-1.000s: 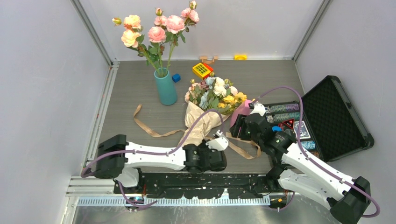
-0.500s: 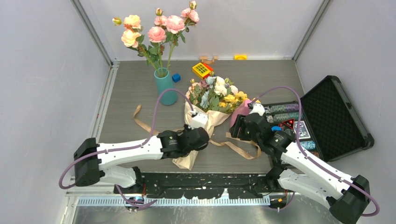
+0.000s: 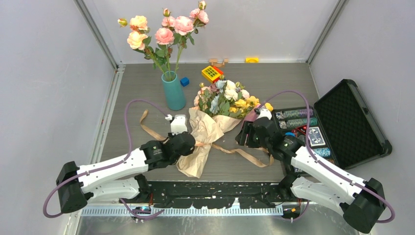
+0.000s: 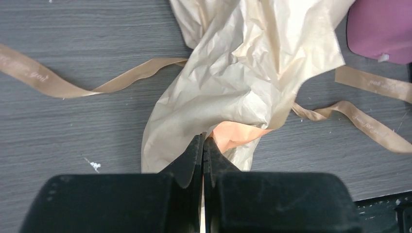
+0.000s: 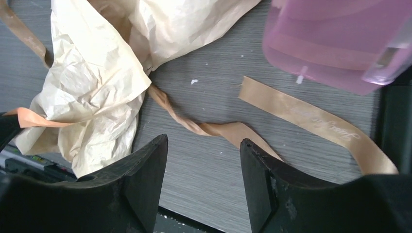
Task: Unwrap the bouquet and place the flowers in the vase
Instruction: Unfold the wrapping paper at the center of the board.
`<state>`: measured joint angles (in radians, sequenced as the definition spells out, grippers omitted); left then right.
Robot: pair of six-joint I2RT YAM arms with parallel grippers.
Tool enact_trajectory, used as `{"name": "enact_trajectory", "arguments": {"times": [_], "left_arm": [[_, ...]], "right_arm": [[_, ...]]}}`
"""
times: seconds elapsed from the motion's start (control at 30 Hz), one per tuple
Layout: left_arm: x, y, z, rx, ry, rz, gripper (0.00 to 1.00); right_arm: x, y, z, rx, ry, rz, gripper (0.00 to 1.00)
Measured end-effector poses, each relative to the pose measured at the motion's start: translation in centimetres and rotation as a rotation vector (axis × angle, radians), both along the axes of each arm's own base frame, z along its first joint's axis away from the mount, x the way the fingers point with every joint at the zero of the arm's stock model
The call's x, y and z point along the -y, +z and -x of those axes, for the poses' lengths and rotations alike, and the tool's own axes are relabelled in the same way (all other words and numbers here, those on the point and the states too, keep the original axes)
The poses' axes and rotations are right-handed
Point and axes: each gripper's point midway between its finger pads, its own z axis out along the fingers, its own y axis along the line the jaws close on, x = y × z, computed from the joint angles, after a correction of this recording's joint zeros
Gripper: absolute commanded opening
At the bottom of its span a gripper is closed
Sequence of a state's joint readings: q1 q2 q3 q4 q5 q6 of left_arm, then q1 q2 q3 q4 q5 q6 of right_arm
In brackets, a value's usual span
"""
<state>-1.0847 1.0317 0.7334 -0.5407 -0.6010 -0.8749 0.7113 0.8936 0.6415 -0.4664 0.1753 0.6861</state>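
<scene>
The bouquet lies mid-table, its flowers [image 3: 225, 99] pointing away from me and its crinkled kraft paper [image 3: 201, 139] spread loose toward the near edge. My left gripper [image 3: 192, 144] is shut on an orange ribbon that runs out from that paper. My right gripper [image 3: 243, 134] stands open just right of the wrapping, low over the table, with a twisted ribbon [image 5: 214, 128] ahead of its empty jaws [image 5: 201, 141]. The teal vase [image 3: 173, 93] stands upright at the back left with tall roses in it.
Loose tan ribbon trails left [image 3: 149, 131] and right [image 3: 249, 154] of the paper. A pink box [image 3: 252, 116] sits between the bouquet and an open black case [image 3: 350, 122] holding chips and cards. A yellow toy [image 3: 212, 73] and blue cube [image 3: 184, 82] lie behind.
My left arm has swung from the near edge out to the left, pulling the orange ribbon with it and spreading the wrapping. The right gripper has barely shifted.
</scene>
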Motion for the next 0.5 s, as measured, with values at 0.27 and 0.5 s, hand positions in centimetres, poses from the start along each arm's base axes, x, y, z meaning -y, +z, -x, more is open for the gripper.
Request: {"name": "enact_trajectory", "arguments": {"times": [0.27, 0.5], "left_arm": [[-4.1, 0.7, 0.2, 0.042, 0.149, 0.066, 0.19], [-6.6, 1.7, 0.3, 0.088, 0.164, 0.03, 0.61]], "right_arm": [[-1.7, -0.1, 0.1, -0.022, 0.058, -0.048, 0.62], [-2.3, -0.2, 0.1, -0.03, 0.078, -0.062, 0.62]]}}
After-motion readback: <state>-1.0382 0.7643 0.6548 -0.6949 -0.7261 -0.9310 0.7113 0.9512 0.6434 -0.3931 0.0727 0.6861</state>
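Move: The left hand has the paper's edge pinched; the bare board it is taken towards lies about 7 cm to its left, level with it and some 9 cm below. The wrapping paper's middle is about 4 cm to its right, the left ribbon tail some 15 cm left and 4 cm ahead, the vase about 14 cm ahead and 6 cm left. From the right hand, that paper's middle lies roughly 15 cm left and 4 cm back, the right ribbon tail 8 cm back and 4 cm right. Still pinching the paper's edge at first, the left fingers draw it to the left, away from the bundle's middle, some 6–7 cm in all with a slight rise and about a 10-degree counter-clockwise turn; over the second half they open to about half, letting the pinch go. The right hand, half open and empty, eases about 2 cm left towards the paper. ##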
